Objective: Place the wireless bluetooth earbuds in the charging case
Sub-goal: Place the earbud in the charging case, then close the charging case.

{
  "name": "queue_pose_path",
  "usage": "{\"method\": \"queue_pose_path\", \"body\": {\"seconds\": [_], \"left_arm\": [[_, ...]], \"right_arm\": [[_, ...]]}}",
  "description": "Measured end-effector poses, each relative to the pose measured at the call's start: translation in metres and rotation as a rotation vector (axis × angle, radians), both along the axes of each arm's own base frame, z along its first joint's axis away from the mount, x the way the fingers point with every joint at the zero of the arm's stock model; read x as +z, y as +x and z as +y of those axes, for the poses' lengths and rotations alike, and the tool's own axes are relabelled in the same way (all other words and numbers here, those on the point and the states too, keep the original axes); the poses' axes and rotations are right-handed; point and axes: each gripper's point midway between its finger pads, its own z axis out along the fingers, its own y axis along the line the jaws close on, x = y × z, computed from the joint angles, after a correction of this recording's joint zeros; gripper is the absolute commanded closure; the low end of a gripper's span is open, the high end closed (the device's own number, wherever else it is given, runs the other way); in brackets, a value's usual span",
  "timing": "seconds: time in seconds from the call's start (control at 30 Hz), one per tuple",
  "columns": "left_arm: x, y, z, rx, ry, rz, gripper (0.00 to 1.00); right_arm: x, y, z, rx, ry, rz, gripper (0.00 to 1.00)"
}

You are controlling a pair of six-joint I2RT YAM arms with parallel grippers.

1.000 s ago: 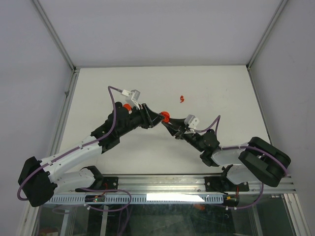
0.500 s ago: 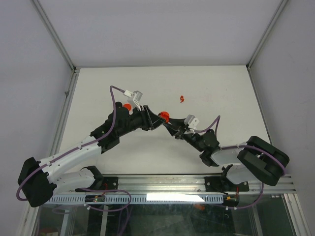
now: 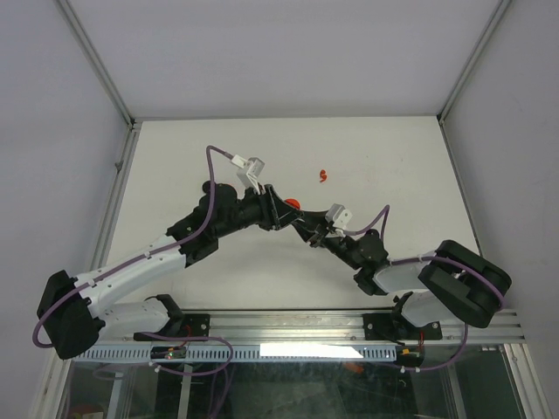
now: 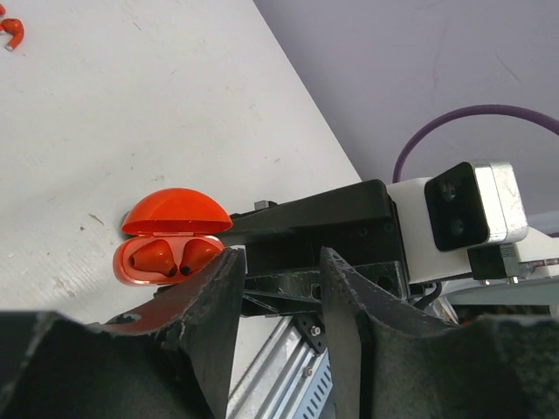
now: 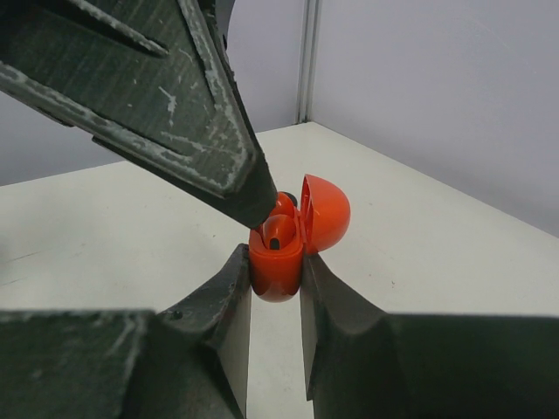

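Note:
The red charging case (image 5: pixel 278 262) is lifted off the table with its domed lid (image 5: pixel 326 212) swung open, and my right gripper (image 5: pixel 276 260) is shut on its lower half. Two red earbuds (image 4: pixel 157 257) (image 4: pixel 199 251) sit in its sockets. My left gripper (image 4: pixel 279 262) is open with nothing between its fingers; one fingertip (image 5: pixel 258 202) hovers at the case's open mouth. In the top view both grippers (image 3: pixel 278 209) (image 3: pixel 300 220) meet at the case (image 3: pixel 293 205) mid-table. Two more red earbuds lie loose on the table beyond them.
The white table (image 3: pixel 384 157) is enclosed by pale walls with metal frame posts (image 3: pixel 122 140) at its left and right edges. An aluminium rail (image 3: pixel 306 332) runs along the near edge by the arm bases.
The left arm's wrist has shifted a little farther back and to the right, now covering a red object that showed beside it. The right gripper keeps its hold on the case.

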Motion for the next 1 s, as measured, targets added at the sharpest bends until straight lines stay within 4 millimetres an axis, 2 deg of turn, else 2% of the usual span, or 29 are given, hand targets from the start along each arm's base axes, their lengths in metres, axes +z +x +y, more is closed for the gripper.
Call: {"method": "queue_pose_path", "body": {"seconds": [0.13,0.33,0.53,0.67,1.0], "left_arm": [[-0.001,0.003,0.0,0.003,0.029,-0.017,0.49],[0.005,0.007,0.016,0.043,0.106,-0.082,0.38],[0.013,0.019,0.037,0.054,0.123,-0.123,0.3],[0.014,0.025,0.044,0.025,0.108,-0.12,0.27],[0.012,0.005,0.027,-0.176,0.047,-0.108,0.26]], "right_arm": [[0.0,0.0,0.0,0.0,0.0,0.0,1.0],[-0.003,-0.005,-0.005,0.006,-0.008,0.002,1.0],[0.016,-0.018,-0.006,0.063,0.016,-0.045,1.0],[0.021,-0.029,-0.002,0.123,0.009,-0.059,1.0],[0.028,-0.047,0.011,0.256,0.011,-0.039,1.0]]}}
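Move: The open red charging case, both earbuds inside, is in the right gripper's fingertips, practically at that hand's point. From the left gripper the case is about 4 cm ahead, level left-right and some 2 cm lower, at its forward jaw. Low on the table, around 15 cm below the left hand, the black case sits about 6 cm ahead and 10 cm right, and the loose red earbuds roughly 24 cm ahead and 11 cm right. Bring the left gripper off the case's earbud side, about 4.5 cm left with some forward and up, spreading its jaws wide, then ease back right and rearward while turning some 10 degrees clockwise. Meanwhile keep the case pinched in the right gripper and draw it about 5 cm back and 3 cm up, turning it 15 degrees counter-clockwise, until it faces the open left jaws. ##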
